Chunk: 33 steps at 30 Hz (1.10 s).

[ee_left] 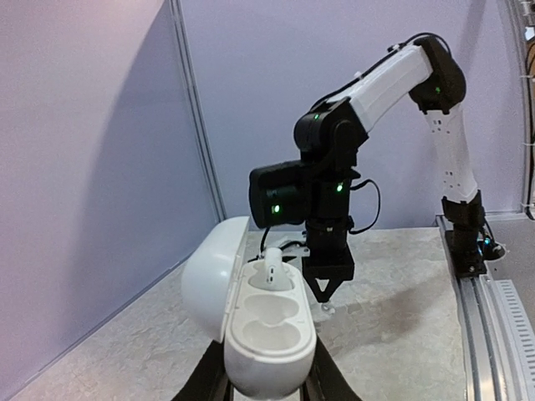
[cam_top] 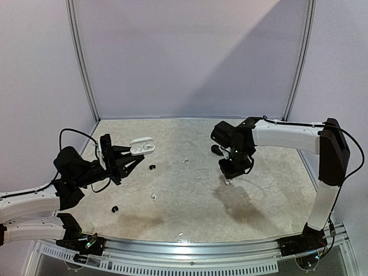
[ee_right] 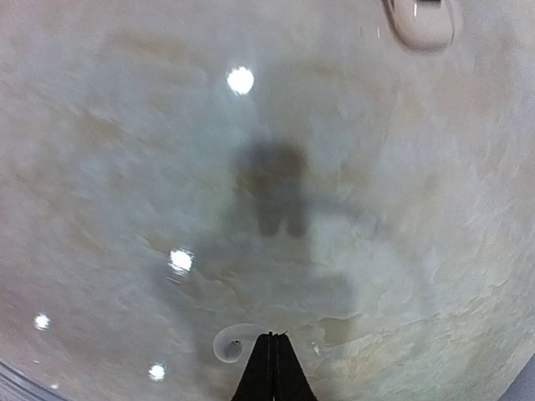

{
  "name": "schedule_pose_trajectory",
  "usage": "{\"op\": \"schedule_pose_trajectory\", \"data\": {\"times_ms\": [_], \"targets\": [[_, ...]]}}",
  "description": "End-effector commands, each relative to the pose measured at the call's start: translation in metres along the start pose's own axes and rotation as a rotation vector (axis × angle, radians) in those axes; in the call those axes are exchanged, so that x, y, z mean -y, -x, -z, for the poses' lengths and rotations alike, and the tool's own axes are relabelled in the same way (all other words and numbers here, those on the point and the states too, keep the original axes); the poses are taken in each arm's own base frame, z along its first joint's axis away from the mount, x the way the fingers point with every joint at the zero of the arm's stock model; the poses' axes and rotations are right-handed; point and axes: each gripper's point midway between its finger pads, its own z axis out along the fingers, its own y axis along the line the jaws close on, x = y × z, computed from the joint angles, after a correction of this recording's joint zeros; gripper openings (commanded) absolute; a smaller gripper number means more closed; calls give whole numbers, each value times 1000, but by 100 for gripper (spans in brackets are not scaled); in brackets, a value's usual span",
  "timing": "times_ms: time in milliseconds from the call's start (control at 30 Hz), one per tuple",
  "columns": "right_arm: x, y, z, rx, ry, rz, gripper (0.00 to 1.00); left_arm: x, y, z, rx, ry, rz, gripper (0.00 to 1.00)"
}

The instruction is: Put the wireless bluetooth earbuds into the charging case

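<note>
My left gripper (cam_top: 137, 155) is shut on the white charging case (ee_left: 267, 334) and holds it up above the table's left side. Its lid (ee_left: 209, 280) stands open. One white earbud (ee_left: 272, 269) sits in the far slot; the near slot is empty. My right gripper (ee_right: 272, 341) points straight down at the table, right of centre, with its jaws pressed together. A white earbud (ee_right: 226, 344) lies on the table below its tips; no grip on it shows. Loose on the table are white earbuds (cam_top: 185, 160) (cam_top: 153, 196) and black earbuds (cam_top: 152, 167) (cam_top: 115, 209).
The marbled beige table (cam_top: 270, 190) is bounded by purple walls at the back and sides and by a metal rail (cam_top: 190, 250) in front. A rounded white object (ee_right: 425, 21) is cut off at the top of the right wrist view.
</note>
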Motion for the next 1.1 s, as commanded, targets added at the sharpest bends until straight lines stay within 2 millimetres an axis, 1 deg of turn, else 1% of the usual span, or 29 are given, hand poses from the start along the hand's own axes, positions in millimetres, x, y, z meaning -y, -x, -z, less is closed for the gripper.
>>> {"op": "schedule_pose_trajectory", "data": {"times_ms": [0,67,167,200,233,300,400,433,500,567,667,733,800,900,1067], "targets": [[-31,59,92,328,78,-13,0,-15,8,-4,8,82,12,0],[-49,76,131,450,110,-4,0,-22,7,-5,8,119,14,0],[-79,94,191,624,145,18,0,-30,11,-5,21,159,13,0],[-86,102,218,703,154,11,0,-33,12,-6,25,171,16,0],[-99,103,230,743,168,25,0,-35,14,-6,28,183,23,0],[-122,107,273,882,197,43,0,-42,14,-8,28,212,40,0],[-158,109,318,1027,276,71,0,-48,17,-12,36,234,66,0],[-169,107,330,1072,292,85,0,-48,18,-13,39,231,67,0],[-190,105,347,1149,319,120,0,-49,20,-16,47,225,72,0],[-211,99,360,1210,349,157,0,-50,22,-18,50,227,80,0],[-239,93,371,1286,363,235,0,-51,27,-20,60,225,82,0],[-255,91,368,1309,358,286,0,-51,30,-21,68,220,83,0],[-264,91,364,1321,353,312,0,-51,32,-21,72,221,86,0],[-269,92,355,1315,338,328,0,-52,34,-19,77,226,86,0],[-271,93,340,1296,290,352,0,-51,35,-18,78,227,82,0]]}}
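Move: The open white charging case, held in the left fingers, is about 28 cm to the right hand's left, 6 cm back and 22 cm above it; the right fingers already hold a white earbud. From that hand, a white stemmed earbud lies 29 cm left, 3 cm back, and the black earbuds 31 cm left, 13 cm ahead, both some 6 cm below. The held earbud is about 8 cm ahead, 31 cm right and 22 cm below the left hand. The right hand, keeping its pinch on the white earbud, sweeps quickly up some 34 cm and left nearly 30 cm, drawing slightly back, as its wrist swings the fingers from straight down to almost level, pointing forward-left; it peaks and sinks about 2 cm as it slows near the open case. The left hand keeps hold of the case, carrying it about 5 cm forward and then 3 cm up, with a turn of some 10 degrees counter-clockwise. ##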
